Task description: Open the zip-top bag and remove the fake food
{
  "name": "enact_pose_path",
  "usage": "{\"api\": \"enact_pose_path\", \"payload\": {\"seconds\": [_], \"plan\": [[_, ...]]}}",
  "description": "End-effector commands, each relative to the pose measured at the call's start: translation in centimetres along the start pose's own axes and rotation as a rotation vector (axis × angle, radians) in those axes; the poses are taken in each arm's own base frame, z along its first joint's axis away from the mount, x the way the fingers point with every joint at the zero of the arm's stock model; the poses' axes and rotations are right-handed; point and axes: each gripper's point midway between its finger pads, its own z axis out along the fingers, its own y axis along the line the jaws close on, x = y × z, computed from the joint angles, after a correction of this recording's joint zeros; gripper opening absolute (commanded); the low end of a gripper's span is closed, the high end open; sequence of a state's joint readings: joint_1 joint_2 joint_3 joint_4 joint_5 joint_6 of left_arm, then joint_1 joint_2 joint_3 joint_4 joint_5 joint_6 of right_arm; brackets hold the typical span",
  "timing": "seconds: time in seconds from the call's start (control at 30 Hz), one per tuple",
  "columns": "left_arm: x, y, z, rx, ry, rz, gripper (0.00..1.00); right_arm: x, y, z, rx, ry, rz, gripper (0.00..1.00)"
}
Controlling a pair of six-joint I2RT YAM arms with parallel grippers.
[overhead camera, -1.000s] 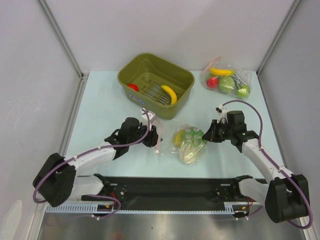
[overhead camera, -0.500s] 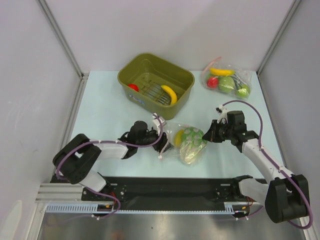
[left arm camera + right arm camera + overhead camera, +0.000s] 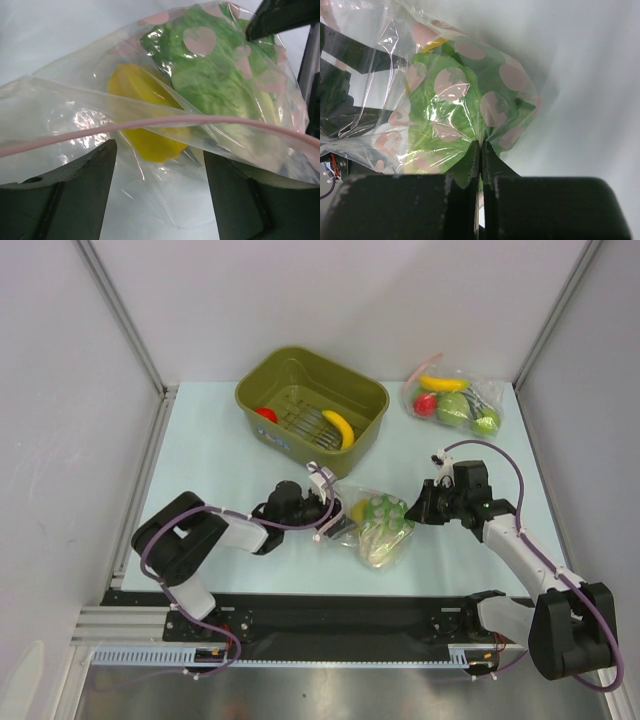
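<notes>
The zip-top bag (image 3: 378, 528) lies mid-table with its pink zip strip (image 3: 150, 122) at the left end. Inside it are a green cabbage (image 3: 215, 75) and a small yellow piece (image 3: 142, 112) of the fake food. My left gripper (image 3: 329, 510) is open at the bag's mouth. In the left wrist view the gripper (image 3: 157, 165) has loose clear film between its spread fingers, under the zip strip. My right gripper (image 3: 480, 146) is shut on the film at the bag's right end, seen in the top view (image 3: 416, 508) against the cabbage (image 3: 452, 100).
An olive bin (image 3: 310, 452) stands at the back centre, holding a red round fruit (image 3: 265, 414) and a yellow banana (image 3: 338, 427). A second clear bag (image 3: 455, 400) of fruits lies at the back right. Grey walls close in both sides.
My left arm has swung right to the bag's mouth and its jaws have stayed open. The right gripper has kept its pinch on the bag's right end.
</notes>
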State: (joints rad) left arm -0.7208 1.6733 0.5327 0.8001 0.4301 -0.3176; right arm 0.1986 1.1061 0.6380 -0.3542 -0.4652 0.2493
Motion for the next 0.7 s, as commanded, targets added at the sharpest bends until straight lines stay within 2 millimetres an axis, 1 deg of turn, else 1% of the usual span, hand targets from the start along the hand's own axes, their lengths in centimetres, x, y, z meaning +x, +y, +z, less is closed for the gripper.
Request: {"api": "enact_pose_path", "payload": {"seconds": [0.0, 0.03, 0.13, 0.17, 0.33, 0.37, 0.4, 0.43, 0.5, 0.53, 0.6, 0.67], "plan": [[-3.2, -0.3, 1.6, 0.014, -0.101, 0.03, 0.75, -1.1, 0.7, -0.2, -0.024, -0.011, -0.023, 0.0], [-3.5, -0.2, 2.0, 0.01, -0.105, 0.033, 0.75, -1.2, 0.7, -0.2, -0.024, -0.012, -0.024, 0.0], [-3.3, 0.5, 2.7, -0.012, -0.096, 0.029, 0.75, -1.2, 0.8, -0.1, -0.029, -0.007, -0.023, 0.0], [-3.5, 0.7, 2.8, -0.02, -0.101, 0.029, 0.75, -1.2, 0.7, -0.1, -0.029, -0.007, -0.023, 0.0], [-2.6, 2.2, 3.8, -0.1, -0.041, 0.031, 0.72, -1.3, 0.8, -0.1, -0.032, -0.004, -0.025, 0.0], [-2.4, 2.2, 4.0, -0.106, -0.029, 0.043, 0.72, -1.3, 0.8, 0.0, -0.03, -0.005, -0.023, 0.0], [-2.7, 2.3, 4.2, -0.112, -0.025, 0.076, 0.72, -1.4, 0.9, -0.1, -0.033, -0.007, -0.027, 0.0], [-1.8, 2.1, 4.3, -0.119, 0.013, 0.086, 0.72, -1.4, 0.8, 0.0, -0.032, -0.006, -0.026, 0.0], [-1.4, 1.8, 4.5, -0.127, 0.045, 0.129, 0.72, -1.3, 0.7, 0.1, -0.032, 0.0, -0.024, 0.0], [-1.2, 1.3, 4.8, -0.12, 0.058, 0.143, 0.72, -1.4, 0.8, 0.1, -0.032, -0.003, -0.027, 0.0], [-0.9, 1.4, 5.1, -0.143, 0.082, 0.173, 0.72, -1.3, 0.8, 0.1, -0.035, 0.0, -0.026, 0.0], [-0.2, 1.0, 5.4, -0.163, 0.131, 0.19, 0.73, -1.3, 0.8, 0.1, -0.036, 0.003, -0.026, 0.0]]}}
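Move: The yellow food I want is in the bag, about 5 cm to the right of my open left fingers, 3 cm ahead and 3 cm lower; they are already inside the pink-edged mouth. The green cabbage lies about 9 cm to the right and 1 cm back from that hand, 3 cm lower. The green bin's middle is some 24 cm ahead and 7 cm left of it. From my right hand, the yellow food is about 11 cm left, 2 cm ahead and 5 cm lower. I slide my left hand deeper into the bag, forward and right towards the yellow food and sinking a little, then almost purely right at the end, about 5 cm in all. The fingers stay wide open to go around the food while the wrist rolls some 10 degrees, its left side rising. My right hand stays put and keeps its shut pinch on the bag beside the cabbage. ##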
